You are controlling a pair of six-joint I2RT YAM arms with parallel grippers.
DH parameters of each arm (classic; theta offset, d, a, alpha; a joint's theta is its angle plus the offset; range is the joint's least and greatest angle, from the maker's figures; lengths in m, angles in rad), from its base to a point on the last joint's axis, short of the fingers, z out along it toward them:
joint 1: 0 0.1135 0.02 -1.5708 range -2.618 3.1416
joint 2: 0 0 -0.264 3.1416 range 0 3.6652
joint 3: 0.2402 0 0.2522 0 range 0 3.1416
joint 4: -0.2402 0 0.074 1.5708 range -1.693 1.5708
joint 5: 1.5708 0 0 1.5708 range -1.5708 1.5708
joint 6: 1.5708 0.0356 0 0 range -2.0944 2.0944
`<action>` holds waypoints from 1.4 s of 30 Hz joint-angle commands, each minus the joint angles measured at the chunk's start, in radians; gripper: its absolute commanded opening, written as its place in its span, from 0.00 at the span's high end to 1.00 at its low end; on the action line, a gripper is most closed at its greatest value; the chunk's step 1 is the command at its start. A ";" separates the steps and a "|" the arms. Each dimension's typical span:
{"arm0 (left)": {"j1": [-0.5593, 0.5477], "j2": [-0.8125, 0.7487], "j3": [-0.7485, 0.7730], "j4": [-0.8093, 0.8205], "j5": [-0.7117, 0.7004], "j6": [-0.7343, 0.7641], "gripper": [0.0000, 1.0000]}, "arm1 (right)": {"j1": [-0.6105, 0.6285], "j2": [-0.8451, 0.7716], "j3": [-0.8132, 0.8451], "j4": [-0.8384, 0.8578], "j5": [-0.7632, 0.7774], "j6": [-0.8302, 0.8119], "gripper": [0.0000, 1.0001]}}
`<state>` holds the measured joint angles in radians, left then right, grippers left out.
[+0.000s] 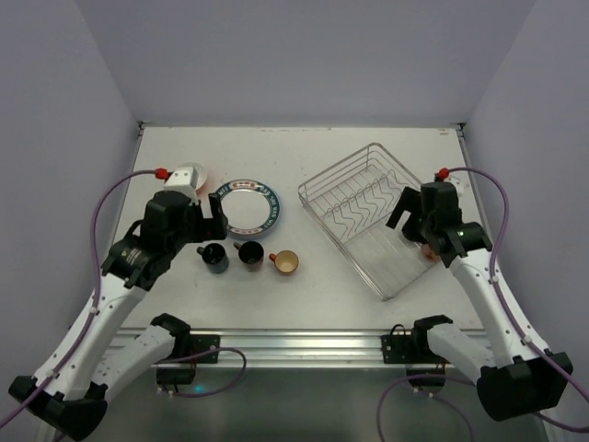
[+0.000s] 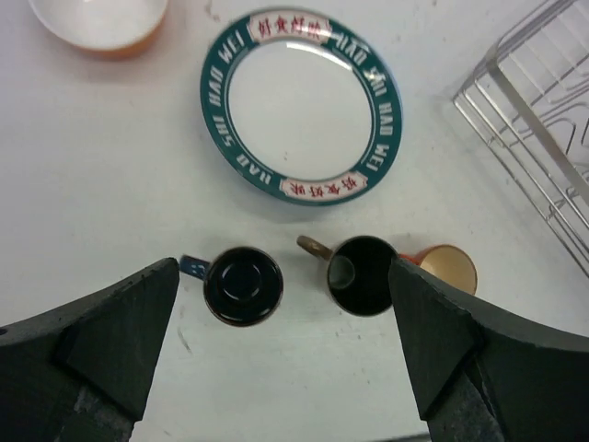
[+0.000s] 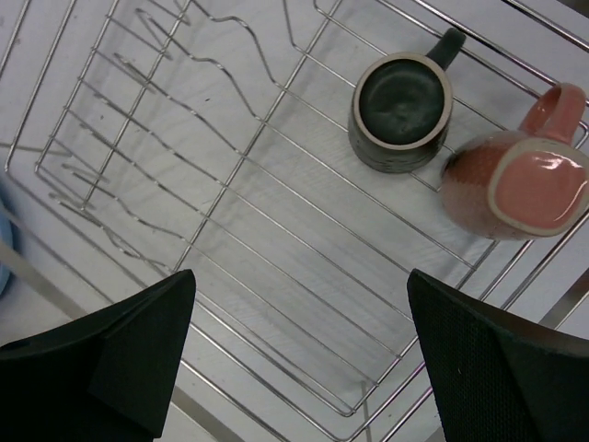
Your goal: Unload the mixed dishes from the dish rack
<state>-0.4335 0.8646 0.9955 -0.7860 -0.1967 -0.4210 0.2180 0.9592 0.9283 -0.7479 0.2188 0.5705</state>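
Note:
The silver wire dish rack (image 1: 368,214) stands at the right. In the right wrist view the rack (image 3: 244,158) holds a dark grey mug (image 3: 402,99) standing upright and a pinkish orange mug (image 3: 515,189) in a corner. My right gripper (image 3: 300,276) is open and empty above the rack floor; it also shows in the top view (image 1: 405,219). On the table lie a white plate with a dark patterned rim (image 2: 301,103), an orange bowl (image 2: 98,23), a blue-handled mug (image 2: 243,285), a brown mug (image 2: 362,274) and an orange mug (image 2: 448,267). My left gripper (image 2: 283,267) is open and empty above the mugs.
The plate (image 1: 247,208) and bowl (image 1: 189,177) lie left of the rack. The three mugs stand in a row near the table's middle (image 1: 250,255). Purple cables loop from both arms. Grey walls close in the table on three sides.

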 commanded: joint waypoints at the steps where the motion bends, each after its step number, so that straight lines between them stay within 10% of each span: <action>1: -0.002 -0.111 -0.092 0.178 -0.105 0.073 0.00 | -0.038 0.024 0.035 0.053 0.079 0.057 0.01; 17: -0.002 -0.227 -0.210 0.251 -0.156 0.064 0.00 | -0.109 0.441 0.274 -0.018 0.313 0.384 0.01; 42: -0.007 -0.174 -0.221 0.261 -0.115 0.068 0.00 | -0.112 0.489 0.225 -0.005 0.364 0.431 0.01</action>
<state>-0.4343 0.6880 0.7868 -0.5793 -0.3172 -0.3733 0.1101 1.4956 1.1679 -0.7734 0.5186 0.9798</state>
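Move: The dark green mug stands in the rack about 10 cm ahead of the right hand, 7 cm to its right and 10 cm below. The pink mug is some 7 cm to the right of the green mug and 4 cm nearer; the rack's plate wires lie about 14 cm ahead of the right hand, 6 cm left. From the left hand the green mug is roughly 50 cm right and 12 cm ahead, 14 cm lower. Right hand reaches about 8 cm forward, then rightward and down to the green mug, turning clockwise, fingers open. ##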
